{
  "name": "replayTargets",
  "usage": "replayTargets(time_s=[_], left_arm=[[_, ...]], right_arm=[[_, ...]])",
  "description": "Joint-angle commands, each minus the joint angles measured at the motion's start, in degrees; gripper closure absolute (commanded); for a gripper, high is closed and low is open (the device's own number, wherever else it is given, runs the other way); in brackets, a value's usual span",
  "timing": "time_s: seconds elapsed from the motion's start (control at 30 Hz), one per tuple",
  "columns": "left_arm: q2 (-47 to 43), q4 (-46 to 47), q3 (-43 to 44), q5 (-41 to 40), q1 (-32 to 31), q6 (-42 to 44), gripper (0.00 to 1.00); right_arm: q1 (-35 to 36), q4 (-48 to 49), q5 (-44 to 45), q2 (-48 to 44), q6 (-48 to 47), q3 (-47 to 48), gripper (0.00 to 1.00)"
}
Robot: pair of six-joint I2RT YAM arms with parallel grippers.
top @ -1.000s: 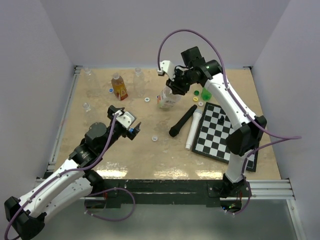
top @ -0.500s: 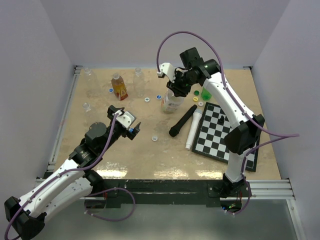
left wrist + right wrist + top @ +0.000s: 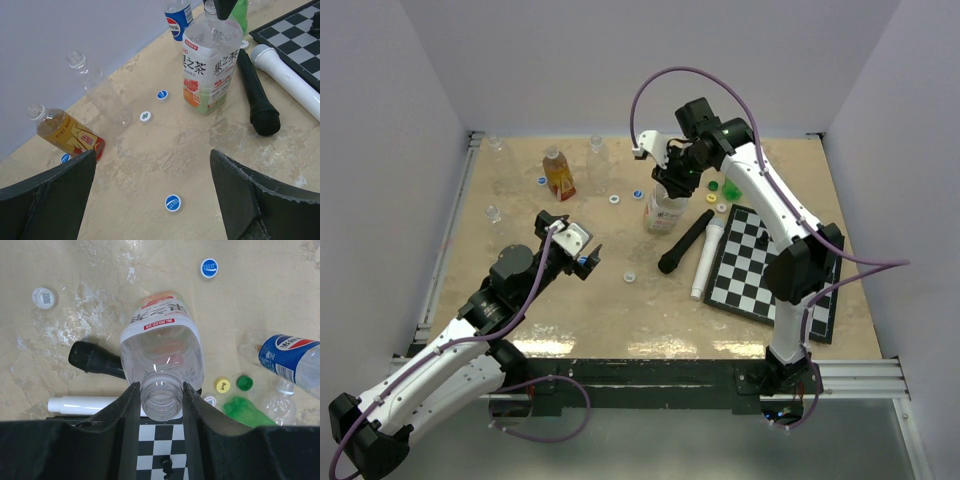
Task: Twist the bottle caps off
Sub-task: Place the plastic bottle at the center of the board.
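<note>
My right gripper (image 3: 161, 397) is shut on the threaded neck of a clear bottle (image 3: 162, 347) with a white and red label; its mouth is open, with no cap. The bottle (image 3: 663, 208) stands on the table under the right gripper (image 3: 672, 180). My left gripper (image 3: 153, 152) hangs open above a loose blue bottle cap (image 3: 172, 202) and holds nothing. Other loose caps (image 3: 162, 94) (image 3: 145, 116) lie nearby. An amber bottle (image 3: 67, 135) with a red-yellow label stands at the back left, no cap on it.
A black microphone (image 3: 684, 241) and a white tube (image 3: 706, 260) lie beside the chessboard (image 3: 758, 265) on the right. Behind it lie a Pepsi bottle (image 3: 290, 357), a crumpled green bottle (image 3: 247, 412), and yellow (image 3: 222, 385) and green (image 3: 244, 383) caps. Clear bottles (image 3: 97, 87) stand along the back wall.
The right gripper has shifted the clear bottle slightly right and toward the near side, setting it more upright. The left arm has not moved.
</note>
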Motion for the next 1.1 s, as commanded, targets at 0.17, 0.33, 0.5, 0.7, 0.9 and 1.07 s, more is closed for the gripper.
replayTargets(time_s=[0.17,0.33,0.5,0.7,0.9,1.07], left_arm=[[0.17,1.99,0.01,0.11,0.20,0.03,0.00],[0.26,1.99,-0.08,0.11,0.29,-0.06,0.00],[0.52,1.99,-0.08,0.11,0.29,-0.06,0.00],[0.43,2.08,-0.08,0.02,0.38,0.03,0.00],[0.43,2.08,-0.17,-0.06,0.38,0.03,0.00],[0.61,2.08,-0.26,-0.15,0.38,0.12,0.00]], right_arm=[[-0.06,-0.87,-0.89,2.18,0.20,4.19,0.65],[-0.14,-0.61,-0.62,3.32,0.55,5.59,0.62],[-0.06,-0.61,-0.71,4.11,0.55,6.56,0.55],[-0.06,-0.52,-0.71,4.99,0.55,7.44,0.52],[-0.06,-0.43,-1.33,5.70,0.90,8.84,0.46],[-0.06,-0.34,-1.15,6.40,1.16,10.42,0.43]])
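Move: The right fingers hold the plastic bottle by its open neck. It leans, with its middle about 9 cm below the hand, 2 cm ahead and 3 cm left, its base just over its spot mid-table. From the hand, a blue cap lies roughly 10 cm ahead and 8 cm left, the black microphone 2 cm back and 3 cm right, and the Pepsi bottle 14 cm ahead and 4 cm right. From the left hand the plastic bottle is some 13 cm ahead and 17 cm right. The right fingers let go of the plastic bottle's neck, opening from about a third to a little over half. The hand meanwhile eases about 2.5 cm forward and a good centimetre left, following the way the neck goes, and sinks slightly near the end with its wrist attitude unchanged. ##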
